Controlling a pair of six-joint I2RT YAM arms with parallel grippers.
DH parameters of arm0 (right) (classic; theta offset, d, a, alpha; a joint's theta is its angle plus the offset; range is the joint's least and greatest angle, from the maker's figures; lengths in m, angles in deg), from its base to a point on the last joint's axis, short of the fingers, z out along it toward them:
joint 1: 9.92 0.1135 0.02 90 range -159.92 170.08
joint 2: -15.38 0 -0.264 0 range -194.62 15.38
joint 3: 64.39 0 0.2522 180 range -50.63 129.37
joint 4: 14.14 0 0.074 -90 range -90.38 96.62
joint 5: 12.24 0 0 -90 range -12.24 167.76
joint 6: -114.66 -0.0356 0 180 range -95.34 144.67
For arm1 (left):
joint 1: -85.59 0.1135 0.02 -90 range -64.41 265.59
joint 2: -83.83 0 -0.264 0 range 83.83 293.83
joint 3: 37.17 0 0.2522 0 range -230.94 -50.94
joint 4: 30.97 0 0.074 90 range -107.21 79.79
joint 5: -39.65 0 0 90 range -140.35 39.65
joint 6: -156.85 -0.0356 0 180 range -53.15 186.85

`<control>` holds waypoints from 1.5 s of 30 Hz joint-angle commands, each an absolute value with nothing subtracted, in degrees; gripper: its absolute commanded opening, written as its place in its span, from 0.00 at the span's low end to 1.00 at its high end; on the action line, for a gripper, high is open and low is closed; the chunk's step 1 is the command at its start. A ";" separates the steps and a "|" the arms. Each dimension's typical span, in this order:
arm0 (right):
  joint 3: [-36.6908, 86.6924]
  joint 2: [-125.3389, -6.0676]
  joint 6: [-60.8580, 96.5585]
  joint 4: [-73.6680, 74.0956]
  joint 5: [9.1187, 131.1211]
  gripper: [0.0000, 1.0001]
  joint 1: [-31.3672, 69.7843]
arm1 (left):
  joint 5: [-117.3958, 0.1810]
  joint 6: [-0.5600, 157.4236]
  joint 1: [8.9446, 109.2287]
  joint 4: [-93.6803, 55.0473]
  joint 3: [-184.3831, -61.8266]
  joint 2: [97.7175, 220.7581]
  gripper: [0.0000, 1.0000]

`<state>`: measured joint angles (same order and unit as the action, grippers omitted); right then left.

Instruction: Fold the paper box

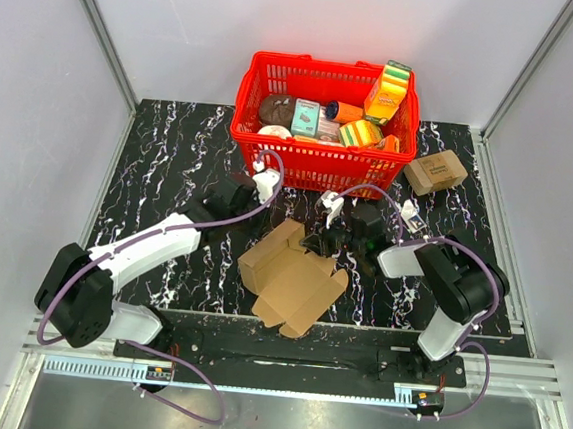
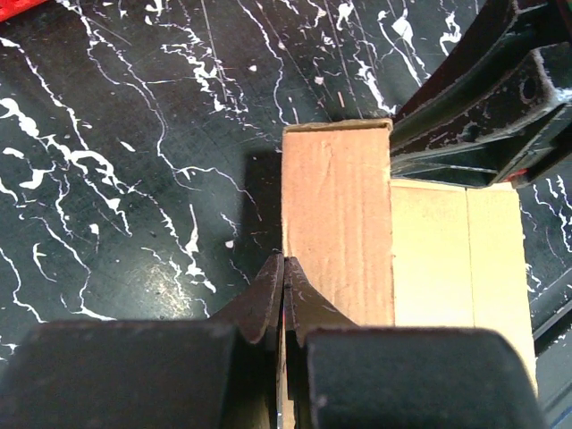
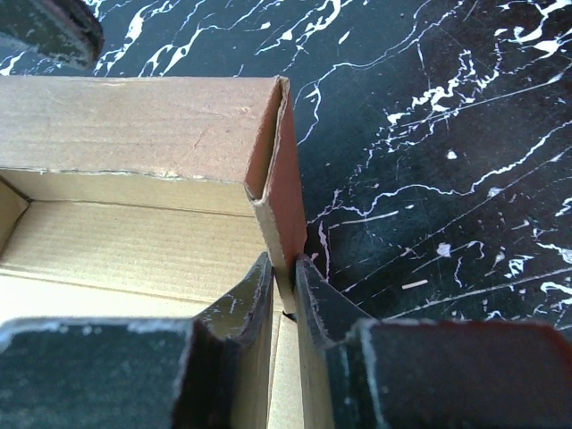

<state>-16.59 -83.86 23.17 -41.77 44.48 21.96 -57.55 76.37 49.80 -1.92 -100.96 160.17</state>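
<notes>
The paper box (image 1: pixel 291 280), plain brown cardboard, lies half opened on the black marbled table between my arms. My right gripper (image 1: pixel 316 243) pinches the box's far right corner. In the right wrist view the doubled edge of a raised side wall (image 3: pixel 279 201) stands between its fingertips (image 3: pixel 284 264), both pads against it. My left gripper (image 2: pixel 284 261) is shut tip to tip at the left edge of a raised flap (image 2: pixel 338 223), with no cardboard visibly between the tips. The right gripper (image 2: pixel 483 98) shows at that flap's far end.
A red basket (image 1: pixel 321 159) full of groceries stands just behind the box, close to both wrists. A small chunky brown carton (image 1: pixel 436 171) sits to the basket's right. The table's metal rail (image 1: pixel 284 355) runs along the near edge.
</notes>
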 commanded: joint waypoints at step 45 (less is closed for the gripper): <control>-17.76 -86.04 26.51 -51.36 48.14 0.56 24.53 | -57.91 76.26 46.21 -4.82 -100.77 160.38 0.00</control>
<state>-19.67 -84.59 24.87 -47.38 50.80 24.06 -58.07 76.35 46.47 -3.10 -100.39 160.19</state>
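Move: The folded-up corner flap of the paper box is already between the right fingertips, right at the hand point. The box's raised wall has its middle some 9 cm to that hand's left and 1 cm back; the flat base panel is about 9 cm back, 1 cm left and 3 cm lower. From the left hand the wall's middle is about 3 cm back, 3 cm right and 4 cm below, and the corner flap about 10 cm right, 1 cm back and 6 cm lower. The corner flap is kept pinched while the right hand eases about 1 cm right and down, turning slightly clockwise; then the fingers open to roughly half, letting go as the hand comes back left, still straddling the flap. Over the raised wall the left hand, fingers staying shut, shifts about 2.5 cm right and back, from its outer edge to its middle. ##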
